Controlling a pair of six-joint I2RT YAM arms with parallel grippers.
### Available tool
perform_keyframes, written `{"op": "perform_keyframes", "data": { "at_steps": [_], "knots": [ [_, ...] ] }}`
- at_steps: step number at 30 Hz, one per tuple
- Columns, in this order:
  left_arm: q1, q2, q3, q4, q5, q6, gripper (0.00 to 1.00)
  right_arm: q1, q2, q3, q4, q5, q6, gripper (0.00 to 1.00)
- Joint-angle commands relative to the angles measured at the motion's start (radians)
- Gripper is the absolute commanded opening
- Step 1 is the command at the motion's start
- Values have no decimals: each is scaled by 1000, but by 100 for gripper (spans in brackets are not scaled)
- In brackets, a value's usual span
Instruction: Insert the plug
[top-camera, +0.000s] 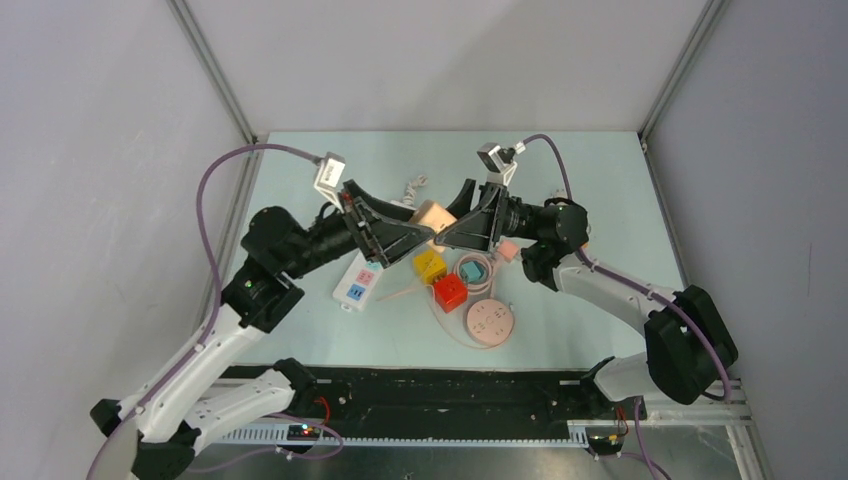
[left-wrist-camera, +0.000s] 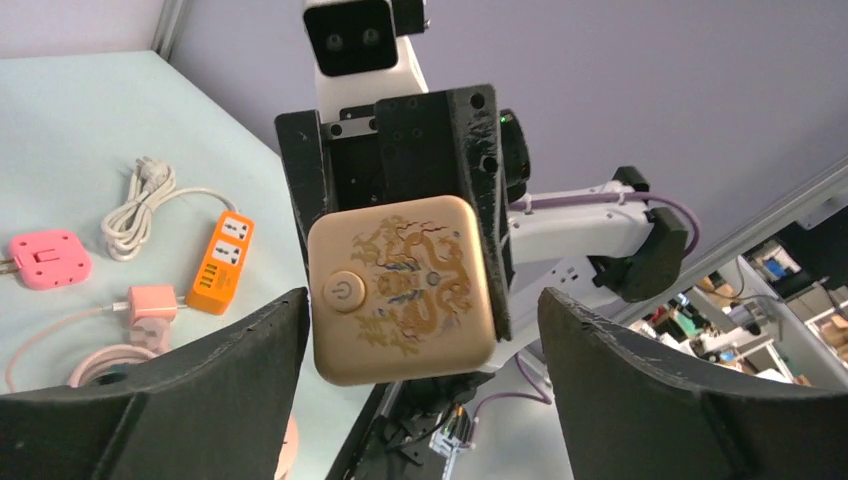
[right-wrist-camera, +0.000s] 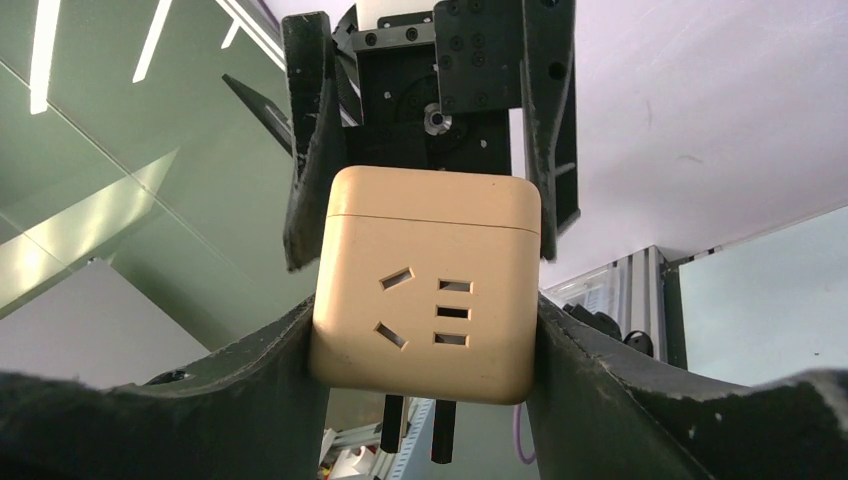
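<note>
The plug (top-camera: 432, 214) is a beige cube held in the air between the two arms. My right gripper (right-wrist-camera: 425, 320) is shut on it, one finger pressed to each side. In the right wrist view its socket face shows and two black prongs (right-wrist-camera: 441, 432) stick out below. My left gripper (left-wrist-camera: 420, 300) stands open around the same plug (left-wrist-camera: 403, 290), whose gold dragon face and power button point at that camera. The left finger (left-wrist-camera: 250, 350) lies close to the cube's edge. The right finger (left-wrist-camera: 610, 370) stands well apart from it.
On the table below lie a white power strip (top-camera: 358, 282), a yellow cube (top-camera: 430, 264), a red cube (top-camera: 450, 292), a teal adapter (top-camera: 473, 270) and a round pink socket (top-camera: 489, 323). An orange strip (left-wrist-camera: 222, 262), a coiled white cable (left-wrist-camera: 140, 205) and a pink adapter (left-wrist-camera: 48, 258) lie further back.
</note>
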Motion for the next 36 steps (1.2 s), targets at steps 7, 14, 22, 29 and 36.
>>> {"op": "perform_keyframes", "data": {
  "at_steps": [7, 14, 22, 29, 36],
  "knots": [
    [-6, 40, 35, -40, 54, -4, 66, 1, -5, 49, 5, -15, -24, 11],
    [-6, 37, 61, -80, 24, 8, 72, 2, -14, 48, -93, -51, -92, 12],
    [-5, 46, 80, -119, 8, 39, 65, 5, -23, 49, -199, -72, -157, 14],
    [-3, 63, 98, -136, 4, 47, 43, 8, -27, 49, -287, -99, -212, 28],
    [2, 78, 118, -188, -31, 97, 1, 6, -93, 49, -513, -64, -361, 60]
  ]
}}
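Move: The tan plug is still pinched in the right hand, its middle only about 1 cm to the left of that hand's point; it lies roughly 3 cm to the right and 1 cm ahead of the open left fingers, at their height. Some 32 cm below the left hand, the yellow cube stands about 15 cm ahead and 1 cm right, the red cube 9 cm ahead and 5 cm right, and the power strip's middle 12 cm ahead and 10 cm left. The left hand first eases about 1 cm right and 1.5 cm down onto the plug, its wide-open fingers closing by roughly a third until both pads pinch the plug's opposite sides, while the right hand keeps its own grip. Facing each other across the plug, both hands sink slowly together, about 3 cm in all for each, the left fingers dipping by some 10 degrees and the right ones by a little less. ##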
